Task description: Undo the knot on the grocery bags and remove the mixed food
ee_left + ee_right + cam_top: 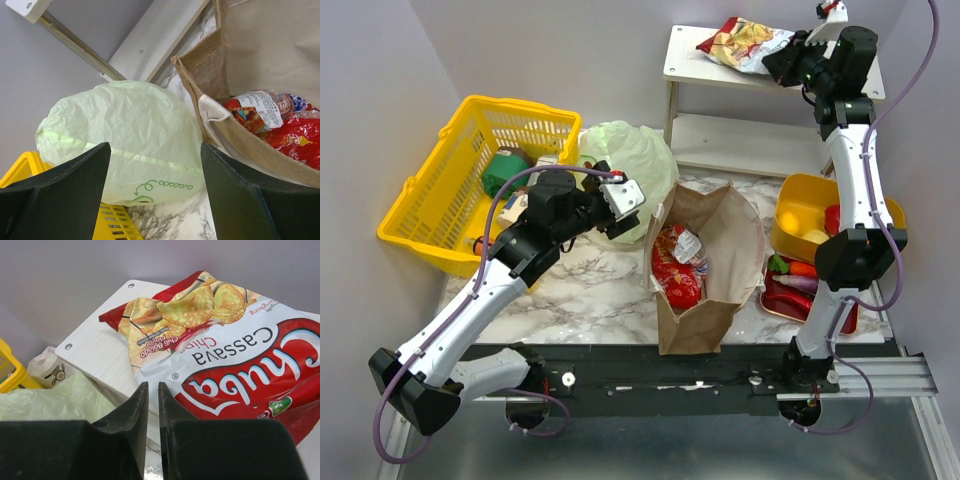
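Observation:
The pale green plastic bag (pixel 632 150) lies between the yellow basket and the brown paper bag (pixel 720 235); its knot does not show in any view. My left gripper (pixel 623 222) hangs open at the green bag's near edge, and the bag (pixel 125 130) fills the space ahead of its open jaws (pixel 155 150). Red snack packets (pixel 675 275) sit inside the paper bag (pixel 260 55). My right gripper (pixel 772 62) is up at the shelf, its jaws (pixel 153 385) a narrow slit apart and empty, just short of a red chips bag (pixel 235 355) lying there.
A yellow mesh basket (pixel 430 200) with a green can stands at the left. A white two-level shelf (pixel 690 55) stands at the back. At the right, a yellow bowl (pixel 800 200) holds yellow fruit and a red tray (pixel 782 300) holds carrot, eggplant and chili.

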You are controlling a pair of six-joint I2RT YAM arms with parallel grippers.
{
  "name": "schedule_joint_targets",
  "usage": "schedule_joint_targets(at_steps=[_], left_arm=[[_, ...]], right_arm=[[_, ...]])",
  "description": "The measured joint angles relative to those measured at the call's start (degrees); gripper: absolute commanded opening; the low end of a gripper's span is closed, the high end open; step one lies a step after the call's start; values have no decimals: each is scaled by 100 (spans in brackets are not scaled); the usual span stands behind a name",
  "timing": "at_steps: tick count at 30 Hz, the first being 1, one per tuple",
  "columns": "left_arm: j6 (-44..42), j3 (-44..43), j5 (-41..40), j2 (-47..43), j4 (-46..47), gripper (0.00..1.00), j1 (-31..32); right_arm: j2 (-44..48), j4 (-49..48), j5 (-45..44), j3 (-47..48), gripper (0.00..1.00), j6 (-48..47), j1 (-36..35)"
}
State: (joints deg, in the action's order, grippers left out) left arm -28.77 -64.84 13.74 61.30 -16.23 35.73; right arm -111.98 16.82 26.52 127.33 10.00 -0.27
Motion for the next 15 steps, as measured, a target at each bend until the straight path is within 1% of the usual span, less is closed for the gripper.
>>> schedule_joint_targets(at_steps=[1,2,5,9,15], left_arm=[[17,0,35,0,2,84,0],[39,0,63,0,2,84,0],[96,0,162,0,2,84,0],[120,7,232,0,0,84,0],[127,111,289,0,2,84,-4]], right_arm=[[0,0,-70,0,26,-55,2],[0,0,-142,0,32,-120,-4],[0,4,-535,0,40,-367,-15],[0,4,-1222,0,42,-660,-15],[0,4,-1714,26,46,-927,350]])
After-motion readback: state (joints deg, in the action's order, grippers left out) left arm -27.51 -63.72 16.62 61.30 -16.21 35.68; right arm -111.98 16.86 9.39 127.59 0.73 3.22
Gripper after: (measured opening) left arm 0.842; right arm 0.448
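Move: The chips bag lies on the top shelf close in front of the right fingertips, its middle some 6 cm ahead, about 3 cm to the left and a couple of centimetres lower. The top shelf's board is right underneath, about 4 cm down. Far below stands the yellow tub, roughly 18 cm back and 17 cm to the right. From the left hand the chips bag is about 34 cm ahead, 37 cm to the right and 8 cm higher. With its fingertips close against the near side of the chips bag, the right hand sweeps right along that side towards the bag's right end, about 9 cm at a level height and gaining speed, easing some 2 cm forward. The wrist swings about 20 degrees clockwise so the fingers point nearly straight ahead, and the almost shut fingers part to nearly half open. ##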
